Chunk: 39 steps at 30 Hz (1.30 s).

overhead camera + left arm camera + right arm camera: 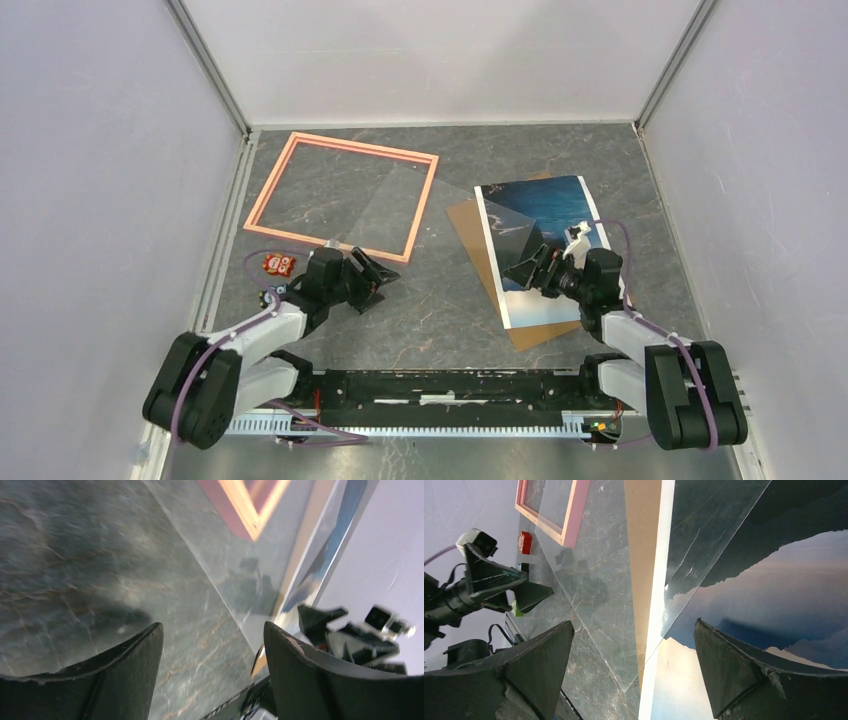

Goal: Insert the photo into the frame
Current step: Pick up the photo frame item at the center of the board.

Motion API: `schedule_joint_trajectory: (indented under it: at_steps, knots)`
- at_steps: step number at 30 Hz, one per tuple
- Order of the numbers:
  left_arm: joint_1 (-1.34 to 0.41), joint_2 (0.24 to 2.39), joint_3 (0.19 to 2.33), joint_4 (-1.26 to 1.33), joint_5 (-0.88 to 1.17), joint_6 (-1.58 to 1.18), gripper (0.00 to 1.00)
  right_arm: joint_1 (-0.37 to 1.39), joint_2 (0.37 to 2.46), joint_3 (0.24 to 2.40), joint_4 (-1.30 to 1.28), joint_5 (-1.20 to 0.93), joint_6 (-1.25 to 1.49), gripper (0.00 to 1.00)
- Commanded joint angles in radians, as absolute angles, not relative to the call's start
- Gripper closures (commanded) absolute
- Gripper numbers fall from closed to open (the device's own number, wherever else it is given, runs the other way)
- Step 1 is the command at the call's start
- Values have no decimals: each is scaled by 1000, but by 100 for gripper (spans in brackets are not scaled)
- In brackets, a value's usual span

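Observation:
The salmon-orange frame (pixel 362 147) lies flat at the back left, empty inside. The photo (pixel 545 205), showing dark mountains and blue water, lies face up at the right on a brown backing board (pixel 462 225). A clear sheet (pixel 440 215) lies between them, overlapping the frame's corner and the photo's left part. My left gripper (pixel 380 275) hovers open just in front of the frame's near corner (pixel 245 505), with nothing between its fingers (pixel 125 665). My right gripper (pixel 634 625) stands open over the photo's (pixel 774 580) left edge and the clear sheet's near corner (pixel 626 685).
A small red object (pixel 278 264) sits at the left near the frame's front edge. White walls close the table on three sides. The board's brown strip (pixel 641 540) shows beside the photo's white margin. The arm bases and a black rail (pixel 450 385) line the near edge.

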<state>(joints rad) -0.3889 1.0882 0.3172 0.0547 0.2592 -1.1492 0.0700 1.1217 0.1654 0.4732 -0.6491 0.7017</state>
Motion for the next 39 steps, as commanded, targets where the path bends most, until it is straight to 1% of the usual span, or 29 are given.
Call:
schedule_joint_trajectory:
  at_steps: [1, 2, 4, 5, 8, 13, 15, 18, 21, 25, 29, 32, 35, 39]
  knots:
    - [-395, 1210, 223, 474, 118, -1383, 26, 73, 1065, 146, 461, -631, 673, 4]
    - [-398, 1260, 207, 546, 116, -1408, 32, 73, 1052, 142, 455, -631, 671, 4]
    - [-403, 1347, 202, 664, 115, -1418, 40, 73, 1029, 137, 442, -628, 660, 4]
    - [-407, 1387, 209, 694, 116, -1423, 42, 73, 1023, 132, 439, -627, 654, 3]
    - [-416, 1498, 205, 809, 114, -1466, 45, 72, 1020, 116, 441, -627, 649, 3]
    - [-416, 1675, 138, 1179, 82, -1539, 56, 73, 1043, 91, 489, -639, 659, 3]
    - [-414, 1761, 126, 1306, 85, -1580, 62, 73, 1063, 86, 514, -655, 665, 3]
    - [-393, 1916, 120, 1537, 141, -1661, 74, 84, 1095, 75, 579, -694, 685, 3]
    - [-345, 1982, 152, 1555, 259, -1702, 82, 116, 1108, 68, 633, -697, 713, 3]
    - [-292, 1887, 127, 1555, 259, -1641, 90, 139, 1126, 73, 646, -677, 732, 3]
    - [-230, 1854, 138, 1514, 318, -1652, 92, 155, 1174, 62, 752, -663, 811, 3]
    - [-221, 1897, 140, 1550, 338, -1688, 96, 199, 1241, 52, 872, -612, 936, 3]
    - [-215, 1926, 168, 1556, 373, -1703, 98, 256, 1311, 49, 1026, -581, 1067, 4]
    - [-215, 1907, 168, 1557, 380, -1693, 98, 292, 1393, 41, 1202, -503, 1222, 10]
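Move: The clear sheet lies across the frame's right end towards the photo, its middle some 13 cm ahead and 12 cm right of the left hand, about 3 cm below. Its near-left edge passes only about 7 cm ahead and 1 cm left. The frame's near right corner stands 6 cm ahead, 5 cm right. From the right hand the sheet's middle is roughly 13 cm ahead and 22 cm left; the photo's middle is 8 cm ahead, 5 cm right, and the brown board's is 5 cm straight ahead. The clear sheet's near-left edge is pinched by the left hand, which dips 3 cm while reaching about 8 cm forward, shuts its wide-open fingers on the edge beside the frame, then rises those 3 cm again; its wrist rolls left side down some 30 degrees and swings counter-clockwise. The right hand, still open, eases back 2 cm, then goes 5 cm left towards the sheet's near corner. ##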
